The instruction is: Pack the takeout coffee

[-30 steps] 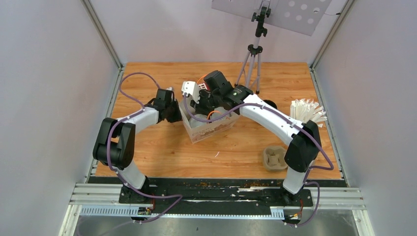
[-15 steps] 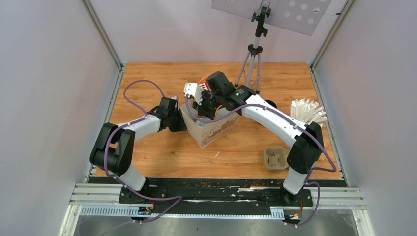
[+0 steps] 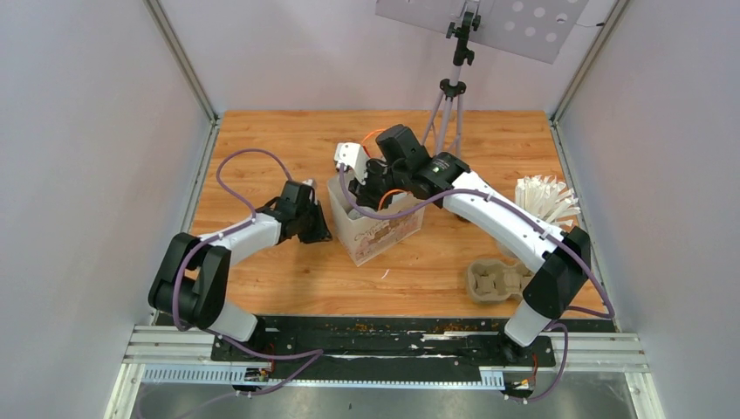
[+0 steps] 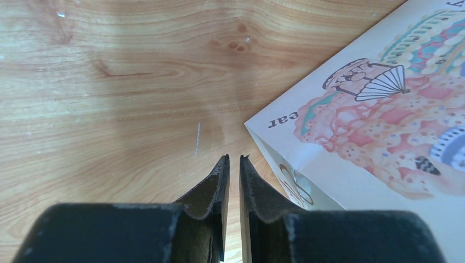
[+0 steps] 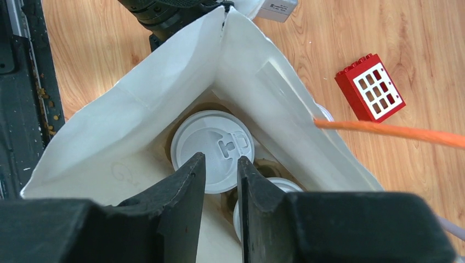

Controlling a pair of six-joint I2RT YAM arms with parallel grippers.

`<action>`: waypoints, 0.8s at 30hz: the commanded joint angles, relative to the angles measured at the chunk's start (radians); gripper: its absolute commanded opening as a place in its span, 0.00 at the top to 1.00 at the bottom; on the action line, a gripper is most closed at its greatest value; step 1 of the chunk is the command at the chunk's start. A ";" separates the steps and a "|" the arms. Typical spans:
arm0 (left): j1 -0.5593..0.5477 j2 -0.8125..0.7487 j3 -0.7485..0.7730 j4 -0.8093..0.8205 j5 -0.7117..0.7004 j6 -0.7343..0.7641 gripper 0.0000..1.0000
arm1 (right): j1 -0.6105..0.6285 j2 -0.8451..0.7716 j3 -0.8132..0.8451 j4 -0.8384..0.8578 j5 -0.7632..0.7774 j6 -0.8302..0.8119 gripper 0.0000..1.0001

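A printed white paper bag [image 3: 381, 232] stands open mid-table. Inside it, in the right wrist view, two takeout coffee cups show only their white lids [image 5: 204, 137] [image 5: 282, 184], seated in a brown cardboard tray [image 5: 264, 165]. My right gripper [image 5: 221, 156] hangs over the bag's mouth [image 3: 370, 185], jaws a little apart and empty, just above the nearer lid. My left gripper [image 4: 234, 158] is low over the wood beside the bag's left corner [image 4: 384, 126], clear of the paper. Its jaws are shut to a thin slit with nothing between them [image 3: 319, 230].
A second moulded cup tray [image 3: 489, 281] lies at the near right and a white cup of wrapped straws [image 3: 545, 199] at the far right. A tripod [image 3: 449, 105] stands behind the bag. A red block [image 5: 370, 86] lies beside the bag, and an orange cable [image 5: 395, 132] crosses above it.
My left gripper has drawn back from the bag's left side toward the near side. The right gripper and the bag have shifted slightly right, and the right jaws have widened a little.
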 commanded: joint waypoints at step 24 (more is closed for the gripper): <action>-0.002 -0.407 0.452 -0.435 -0.246 0.154 0.58 | -0.015 -0.163 0.170 0.123 0.324 0.228 0.49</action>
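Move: The coffee bag, with lidded cups inside, has its middle about 11 cm to the left hand's right, some 4 cm ahead and a little higher than its low fingertips. From the right hand, poised over the open bag, that middle lies roughly 15 cm below, 4 cm ahead and 5 cm to the right. The loose white lid lies about 9 cm farther out than the bag's middle, the red block some 22 cm farther out. Neither gripper holds the bag as both back off upward. The left rises quickly beside its left side, about 20 cm, drifting slightly left, its fingertips tilting up some 25 degrees and fingers parting. The right climbs about 10 cm above the opening, slowly at first, easing forward late while it turns clockwise and opens wider. ##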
